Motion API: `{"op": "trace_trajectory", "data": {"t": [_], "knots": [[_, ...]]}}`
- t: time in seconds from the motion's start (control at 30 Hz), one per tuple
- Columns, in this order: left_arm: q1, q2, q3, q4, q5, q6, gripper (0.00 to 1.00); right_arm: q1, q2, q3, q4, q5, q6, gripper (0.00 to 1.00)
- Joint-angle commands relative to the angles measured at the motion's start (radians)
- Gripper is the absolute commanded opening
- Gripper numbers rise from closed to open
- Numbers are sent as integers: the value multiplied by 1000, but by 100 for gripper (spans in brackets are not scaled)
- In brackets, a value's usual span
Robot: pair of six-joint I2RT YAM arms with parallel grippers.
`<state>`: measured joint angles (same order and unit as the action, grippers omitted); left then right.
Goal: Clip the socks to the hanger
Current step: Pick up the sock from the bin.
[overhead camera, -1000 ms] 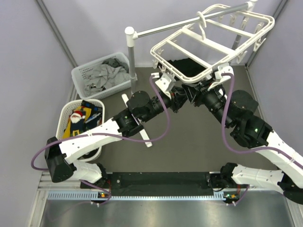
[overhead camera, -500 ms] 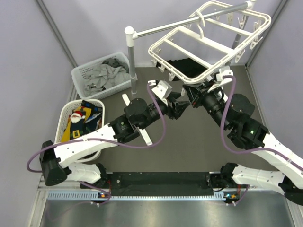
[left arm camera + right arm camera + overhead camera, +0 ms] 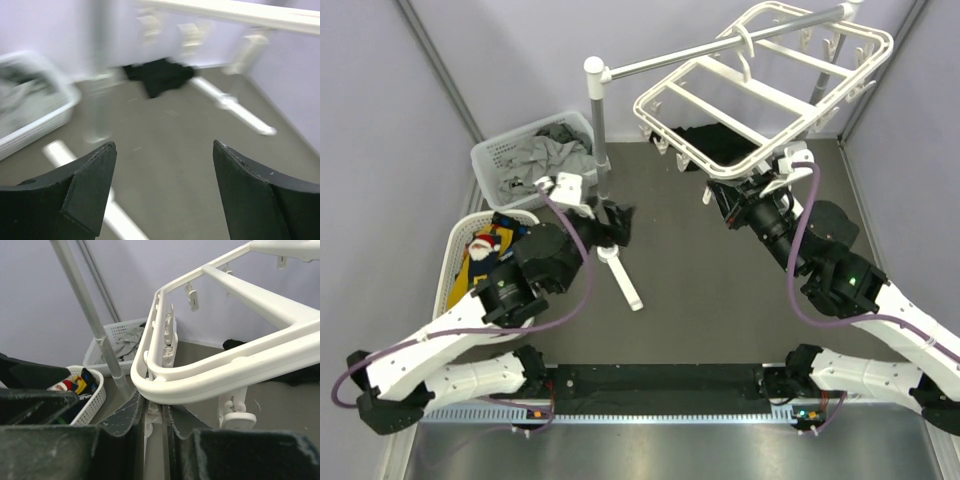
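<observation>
The white hanger [image 3: 760,90] hangs by its hook from the grey pole, tilted, with small clips along its bars. My right gripper [image 3: 718,197] reaches up under the frame's near corner. In the right wrist view it [image 3: 154,407] is shut on a white clip [image 3: 153,416] dangling below the hanger's rim [image 3: 210,377]. The socks [image 3: 492,255] lie in the round white basket at the left, also seen in the right wrist view [image 3: 75,385]. My left gripper [image 3: 618,226] hovers beside the pole's foot, open and empty, its view [image 3: 165,150] blurred by motion.
A rectangular white basket [image 3: 488,160] of pale grey cloths stands at the back left. The grey pole rack [image 3: 596,110] rises mid-table, with white feet [image 3: 620,275] on the floor. A black garment [image 3: 715,140] lies under the hanger. Purple walls close in both sides.
The left arm has pulled back left from under the hanger, and its gripper has opened. The right gripper has closed on the clip and stayed in place. The hanger has tipped slightly.
</observation>
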<state>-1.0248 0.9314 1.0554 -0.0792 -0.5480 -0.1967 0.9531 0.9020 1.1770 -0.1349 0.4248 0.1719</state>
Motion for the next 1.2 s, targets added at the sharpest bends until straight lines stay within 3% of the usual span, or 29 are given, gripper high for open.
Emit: {"op": "trace_trajectory", "data": {"t": [0.0,0.23,0.43,0.57,0.93,1.17], "knots": [[121,-86,-12,-351,-210,-140,81,6,-9,-5,-14,23,-25,6],[448,-126,-23,-551,-169,-161,75,6,-12,-7,-49,22,-32,6],[754,30,14,-539,72,-119,71,7,-23,-10,-65,9,-37,7],[926,165,26,-528,105,-122,70,7,-32,-13,-74,2,-45,6],[1189,378,5,-441,117,-139,61,6,-55,-30,-72,-4,-68,6],[1279,504,-49,-341,129,-141,54,7,-57,-48,-66,-14,-54,6]]}}
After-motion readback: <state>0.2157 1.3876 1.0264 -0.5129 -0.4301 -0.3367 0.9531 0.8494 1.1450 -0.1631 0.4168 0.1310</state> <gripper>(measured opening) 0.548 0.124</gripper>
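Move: The Santa sock lies in the sock bin, about 40 cm to the left hand's left, 12 cm farther out and some 34 cm below it. The grey-clothes basket's middle stands about 36 cm ahead and 26 cm left, 34 cm down. The rack stand's left foot is some 12 cm ahead and 4 cm left, 38 cm down. From the right hand, the Santa sock is about 57 cm left, 12 cm farther out and 39 cm below. Leftward in a fast sweep of about 37 cm, sinking some 25 cm and easing a little forward, the left hand travels from beside the rack stand to over the sock bin. On the way it swings counter-clockwise and tips from level to roughly 45 degrees down towards the Santa sock, the empty fingers drawing partly together but staying open and short of the socks. ##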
